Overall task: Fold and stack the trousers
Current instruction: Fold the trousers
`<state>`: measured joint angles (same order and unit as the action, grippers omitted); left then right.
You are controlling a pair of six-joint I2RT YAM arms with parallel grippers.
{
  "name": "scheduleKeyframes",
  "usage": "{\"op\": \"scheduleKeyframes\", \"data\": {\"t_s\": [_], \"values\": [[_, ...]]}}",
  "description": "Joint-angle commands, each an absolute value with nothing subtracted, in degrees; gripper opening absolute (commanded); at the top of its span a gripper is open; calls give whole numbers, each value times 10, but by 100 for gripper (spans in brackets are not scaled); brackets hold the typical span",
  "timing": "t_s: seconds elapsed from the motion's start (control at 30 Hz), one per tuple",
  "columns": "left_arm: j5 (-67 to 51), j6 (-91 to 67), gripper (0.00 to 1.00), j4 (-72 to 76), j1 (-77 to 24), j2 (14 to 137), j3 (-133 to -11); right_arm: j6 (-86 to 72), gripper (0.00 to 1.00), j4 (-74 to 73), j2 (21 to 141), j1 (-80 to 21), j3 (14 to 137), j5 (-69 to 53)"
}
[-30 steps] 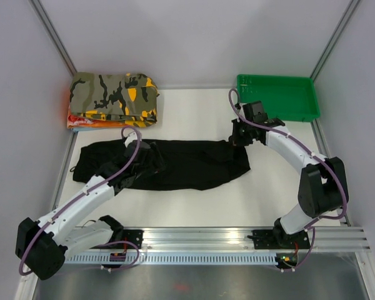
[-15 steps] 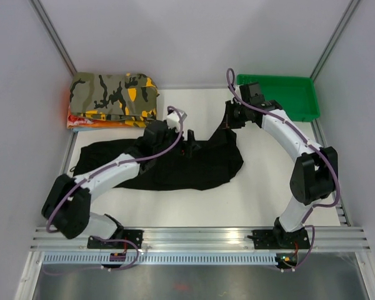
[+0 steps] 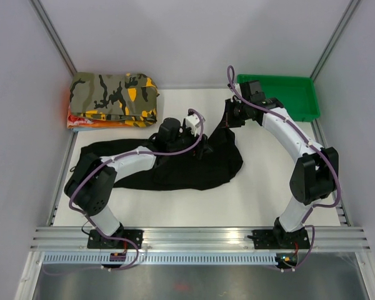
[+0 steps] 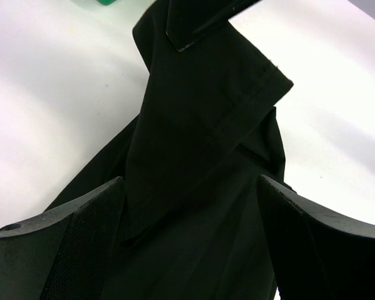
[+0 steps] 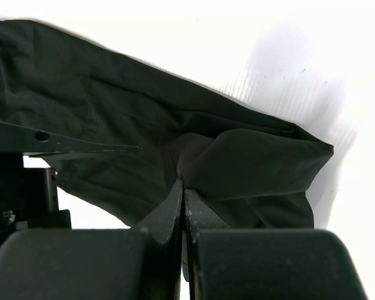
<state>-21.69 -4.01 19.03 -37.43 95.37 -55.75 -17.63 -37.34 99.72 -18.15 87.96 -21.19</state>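
The black trousers [image 3: 175,169] lie lengthwise across the white table. Their right end is lifted off the surface. My right gripper [image 3: 230,119] is shut on that raised end; in the right wrist view its jaws [image 5: 184,184] pinch a fold of the trousers [image 5: 250,162]. My left gripper [image 3: 203,149] reaches over the middle-right of the garment, just left of the raised end. In the left wrist view it [image 4: 190,181] stands open, both fingers [image 4: 81,240] spread wide with the trousers [image 4: 200,125] below and between them, not gripped.
A folded camouflage garment [image 3: 114,99] sits at the back left on an orange piece. A green tray [image 3: 278,97] stands at the back right, close behind the right arm. Grey walls close in the sides, and an aluminium rail [image 3: 200,240] runs along the near edge.
My left arm has swung from the trousers' left part across to their middle-right, staying open. My right gripper has lifted the right end up and back, pulling that end leftward.
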Motion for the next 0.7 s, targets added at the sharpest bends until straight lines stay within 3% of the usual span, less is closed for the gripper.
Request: {"op": "scheduleKeyframes", "data": {"t_s": [0.0,0.43,0.63,0.67], "values": [[-244,-1,90,228,-377,966,-547,-174,0,-375,998,-183,904,-222],[-202,-5,84,239,-389,1039,-547,-188,0,-377,991,-183,908,-223],[-165,-9,72,249,-389,1056,-547,-189,0,-379,988,-183,906,-221],[-160,-10,63,247,-389,1060,-548,-190,0,-379,988,-183,906,-221]]}}
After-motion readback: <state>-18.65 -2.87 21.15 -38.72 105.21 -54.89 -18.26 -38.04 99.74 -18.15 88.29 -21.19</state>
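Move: The left hand, open and empty, has the trousers' fold, at the foot of the raised cloth, almost beneath it: about 10 cm down, 1 cm ahead and 2 cm right. The raised end pinched by the right hand is roughly 7 cm ahead of the left hand, 9 cm right and 3 cm higher; the green tray lies some 24 cm ahead and 31 cm right. From the right hand the fold is about 8 cm back, 8 cm left and 13 cm below. Straight down, the left hand sinks about 8 cm towards the trousers' fold beside the raised cloth, its rightward-pointing fingers dipping by under 10 degrees. The open fingers start closing around the fold on the way, ending roughly two-thirds open; a touch can't be made out. The right hand stays put, shut, and keeps the cloth end held up. ##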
